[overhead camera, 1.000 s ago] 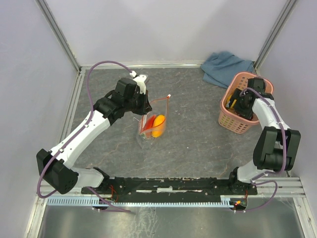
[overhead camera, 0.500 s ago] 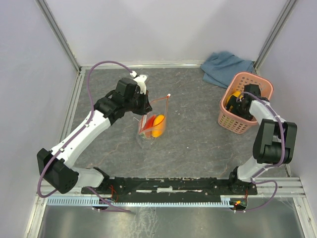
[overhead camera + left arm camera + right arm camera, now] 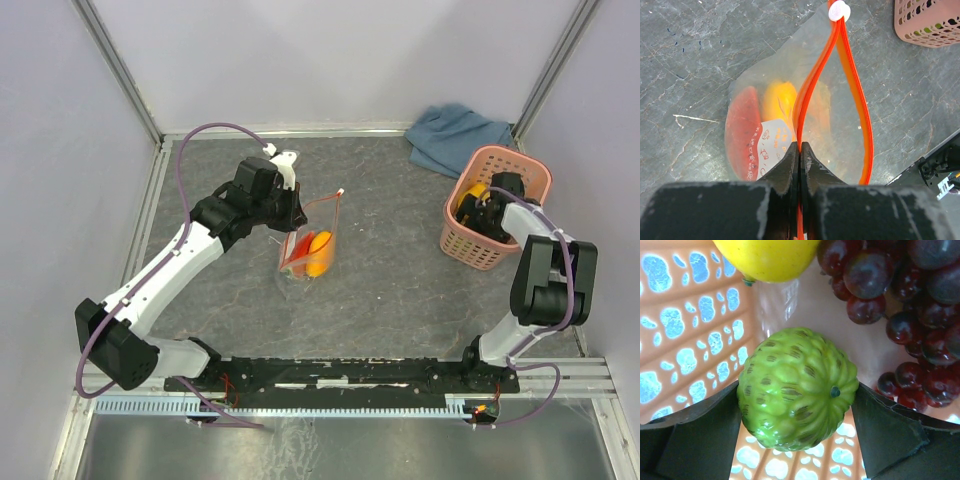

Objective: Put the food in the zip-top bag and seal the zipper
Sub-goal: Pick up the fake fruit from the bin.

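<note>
The clear zip-top bag [image 3: 309, 243] stands on the table with a red watermelon wedge [image 3: 741, 131] and an orange fruit [image 3: 779, 102] inside. My left gripper [image 3: 291, 211] [image 3: 799, 145] is shut on the red-orange zipper [image 3: 811, 85] and holds the mouth open; the white end piece [image 3: 839, 10] is at the far end. My right gripper [image 3: 488, 212] [image 3: 796, 388] is down in the pink basket [image 3: 478, 251], its jaws against both sides of a green bumpy fruit [image 3: 796, 407]. A yellow fruit [image 3: 767, 257] and dark purple grapes [image 3: 912, 305] lie beside it.
A blue-grey cloth [image 3: 455, 136] lies at the back right, behind the basket. The basket's lattice wall [image 3: 685, 330] is close on the left of my right gripper. The basket's corner shows in the left wrist view [image 3: 927, 22]. Grey walls and metal rails enclose the table.
My right gripper has moved left and lower inside the basket, and its arm has folded in. The left gripper and the bag have not moved.
</note>
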### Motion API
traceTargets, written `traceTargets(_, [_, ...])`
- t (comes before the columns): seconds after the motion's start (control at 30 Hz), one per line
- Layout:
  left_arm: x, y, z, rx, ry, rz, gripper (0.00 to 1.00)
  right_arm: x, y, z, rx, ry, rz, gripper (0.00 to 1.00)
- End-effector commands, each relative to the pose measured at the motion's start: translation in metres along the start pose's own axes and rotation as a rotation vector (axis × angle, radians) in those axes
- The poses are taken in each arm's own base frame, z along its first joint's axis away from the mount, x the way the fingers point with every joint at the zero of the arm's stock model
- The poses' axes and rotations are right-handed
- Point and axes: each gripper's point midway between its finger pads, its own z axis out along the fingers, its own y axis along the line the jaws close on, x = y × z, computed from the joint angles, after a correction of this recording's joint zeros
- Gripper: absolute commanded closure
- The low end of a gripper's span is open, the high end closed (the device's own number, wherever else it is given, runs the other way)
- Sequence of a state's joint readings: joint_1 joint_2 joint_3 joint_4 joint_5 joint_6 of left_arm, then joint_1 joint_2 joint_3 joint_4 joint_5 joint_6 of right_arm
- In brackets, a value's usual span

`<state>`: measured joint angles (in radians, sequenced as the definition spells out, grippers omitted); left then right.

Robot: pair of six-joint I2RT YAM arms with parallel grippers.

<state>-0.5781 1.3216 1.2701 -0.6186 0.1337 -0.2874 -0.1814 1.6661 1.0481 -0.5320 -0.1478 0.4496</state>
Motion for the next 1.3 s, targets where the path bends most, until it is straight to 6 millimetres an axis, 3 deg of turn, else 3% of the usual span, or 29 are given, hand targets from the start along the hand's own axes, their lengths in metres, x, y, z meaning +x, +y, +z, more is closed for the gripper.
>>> traceTargets(0.0, [-0.017, -0.005, -0.003, 0.022, -0.055, 0.063, 0.97, -0.014, 0.003, -0.022, -0.001, -0.102, 0.001, 0.28])
traceTargets(0.1, [-0.018, -0.005, -0.003, 0.022, -0.055, 0.063, 0.97, -0.023, 0.007, -0.042, -0.007, -0.169, -0.009, 0.35])
traceTargets(0.3, [-0.017, -0.004, -0.002, 0.022, -0.052, 0.064, 0.97, -0.040, 0.010, -0.088, -0.005, -0.319, -0.012, 0.37])
traceTargets(0.6, [-0.017, -0.005, -0.002, 0.027, -0.050, 0.065, 0.97, -0.051, 0.043, -0.156, -0.100, -0.454, -0.083, 0.38])
traceTargets(0.83, [-0.017, -0.005, -0.003, 0.027, -0.050, 0.067, 0.97, -0.038, 0.099, -0.206, -0.267, -0.537, -0.237, 0.39])
traceTargets(1.0, [-0.017, -0.005, -0.003, 0.024, -0.051, 0.068, 0.97, -0.002, 0.166, -0.234, -0.526, -0.524, -0.412, 0.40])
traceTargets(1.27, [-0.018, -0.008, -0.005, 0.040, -0.053, 0.070, 0.97, 0.052, 0.244, -0.262, -0.883, -0.501, -0.559, 0.40])
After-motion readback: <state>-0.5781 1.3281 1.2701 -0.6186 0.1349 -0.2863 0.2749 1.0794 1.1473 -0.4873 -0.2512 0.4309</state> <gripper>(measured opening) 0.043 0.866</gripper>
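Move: The right hand, low in the bin, already grips the green fruit. The bag's middle lies about 38 cm to its left, 6 cm nearer the base and some 9 cm higher. In the bin, a yellow fruit sits about 6 cm straight ahead and the grapes roughly 6 cm to the right, level with it; the bin's left rim is some 8 cm left and 8 cm up. The bag's middle hangs about 3 cm right, 3 cm back and 9 cm below the left hand. Straight up first, then swinging left, the right hand lifts the green fruit about 25 cm out of the bin and carries it over the left rim towards the bag, some 17 cm left and slightly back, picking up speed sideways late on. As it goes the wrist tips the fingers up and forward by about 40 degrees and turns counter-clockwise, the squeeze on the fruit kept. ##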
